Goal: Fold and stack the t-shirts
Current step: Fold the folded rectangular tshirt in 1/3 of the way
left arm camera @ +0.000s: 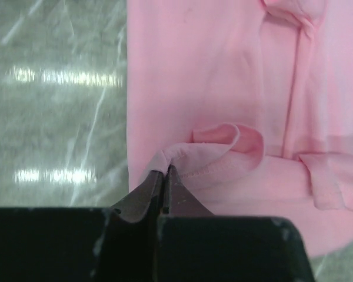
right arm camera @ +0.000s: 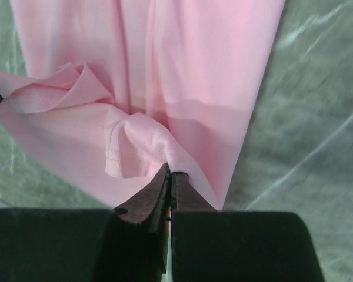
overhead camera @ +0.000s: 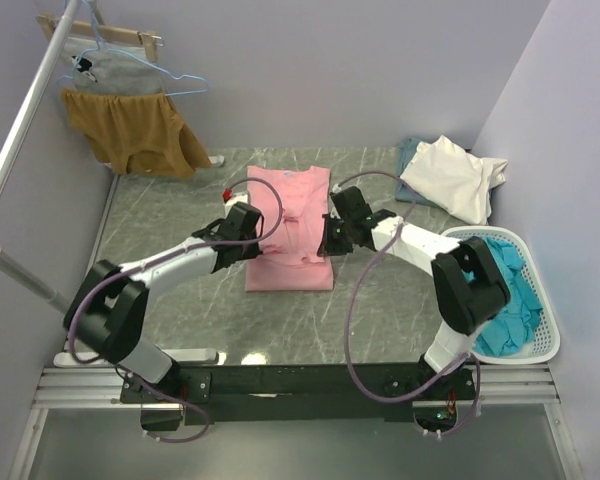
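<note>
A light pink t-shirt lies lengthwise on the marble table, folded into a narrow strip. My left gripper is at its left edge, shut on a pinch of the hem fabric. At the right edge my right gripper is shut on a lifted fold of the same pink shirt. Both pinched corners are raised off the layer below. A cream-white t-shirt lies crumpled at the back right over a grey-blue one. Teal t-shirts fill the basket.
A white laundry basket stands at the right edge. At the back left, a mustard-brown garment and a grey one hang on hangers from a white rail. Bare marble table lies left of the pink shirt.
</note>
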Robot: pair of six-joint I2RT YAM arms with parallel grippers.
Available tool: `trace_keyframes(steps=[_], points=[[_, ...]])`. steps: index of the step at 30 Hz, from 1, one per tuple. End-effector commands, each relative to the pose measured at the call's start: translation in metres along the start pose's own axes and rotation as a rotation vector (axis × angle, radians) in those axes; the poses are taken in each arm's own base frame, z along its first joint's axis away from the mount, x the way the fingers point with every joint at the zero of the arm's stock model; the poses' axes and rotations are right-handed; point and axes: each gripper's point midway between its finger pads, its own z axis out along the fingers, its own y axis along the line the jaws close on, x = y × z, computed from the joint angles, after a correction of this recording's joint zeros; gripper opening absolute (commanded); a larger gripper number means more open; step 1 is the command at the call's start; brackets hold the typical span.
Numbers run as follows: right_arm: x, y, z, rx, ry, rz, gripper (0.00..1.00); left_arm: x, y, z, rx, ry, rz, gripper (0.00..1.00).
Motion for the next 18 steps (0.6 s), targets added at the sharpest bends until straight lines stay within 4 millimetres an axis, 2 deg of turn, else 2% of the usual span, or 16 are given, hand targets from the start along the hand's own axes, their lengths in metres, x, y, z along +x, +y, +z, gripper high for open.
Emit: trace_keyframes(steps=[1, 2, 4, 5, 6, 7, 9, 10, 11, 12, 13, 14, 15, 16, 18], points=[[-0.027, -0.003, 0.013, -0.015, -0.007, -0.024, 0.00, -0.036, -0.019, 0.022, 0.092, -0.056, 0.036, 0.01], [-0.039, 0.001, 0.013, -0.020, -0.022, -0.029, 0.00, -0.037, -0.021, 0.026, 0.108, -0.049, 0.041, 0.01], [-0.042, -0.009, 0.023, 0.016, 0.000, -0.026, 0.00, -0.046, -0.019, 0.039, 0.103, -0.053, 0.037, 0.01], [-0.053, -0.008, 0.023, 0.028, -0.023, -0.029, 0.00, -0.047, -0.017, 0.042, 0.096, -0.050, 0.045, 0.01], [-0.056, -0.013, 0.026, 0.044, -0.021, -0.027, 0.00, -0.045, -0.013, 0.049, 0.078, -0.037, 0.049, 0.01], [-0.059, -0.015, 0.027, 0.057, -0.028, -0.030, 0.04, -0.049, -0.011, 0.052, 0.070, -0.040, 0.049, 0.04], [-0.074, -0.025, 0.027, 0.120, -0.076, -0.021, 0.21, -0.051, -0.003, 0.059, 0.036, -0.040, 0.042, 0.85], [-0.082, -0.030, 0.025, 0.150, -0.112, -0.020, 0.45, -0.055, -0.001, 0.060, 0.029, -0.047, 0.041, 0.99], [-0.086, -0.036, 0.022, 0.185, -0.135, -0.022, 0.52, -0.057, 0.001, 0.059, 0.016, -0.056, 0.044, 0.99], [-0.097, -0.043, 0.009, 0.240, -0.192, -0.027, 0.56, -0.066, 0.003, 0.054, 0.001, -0.082, 0.046, 1.00], [-0.103, -0.042, 0.002, 0.242, -0.229, -0.026, 0.59, -0.070, 0.003, 0.049, 0.004, -0.098, 0.047, 0.99], [-0.097, -0.044, -0.002, 0.238, -0.234, -0.027, 0.61, -0.076, 0.002, 0.043, 0.011, -0.119, 0.044, 1.00], [-0.101, -0.028, -0.017, 0.172, -0.263, -0.039, 0.63, -0.085, -0.002, 0.028, 0.039, -0.153, 0.037, 0.99], [-0.102, -0.022, -0.022, 0.139, -0.277, -0.045, 0.63, -0.083, -0.003, 0.023, 0.057, -0.153, 0.038, 0.99], [-0.091, -0.012, -0.026, 0.076, -0.243, -0.044, 0.63, -0.087, -0.010, 0.008, 0.110, -0.169, 0.038, 0.99]])
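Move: From each hand, holding its end of the turned-back near hem of the t-shirt, the spot where that corner is to be laid is about 6 cm ahead and 4 cm below. The bunched tuft mid-shirt lies 10 cm ahead of the left hand and 9 cm to its right; from the right hand it is 10 cm ahead and 9 cm left. Behind each hand, some 9 cm back, runs the shirt's new near fold. Carrying the hem over the shirt towards its collar end, both shut grippers go about 5 cm forward while sinking 2 to 3 cm to the cloth, then open, the left wide and the right a little over half. They let go of the corners still easing forward and begin to rise; the right also swings roughly 3 cm outward to its right, its wrist turning some 10 degrees. ##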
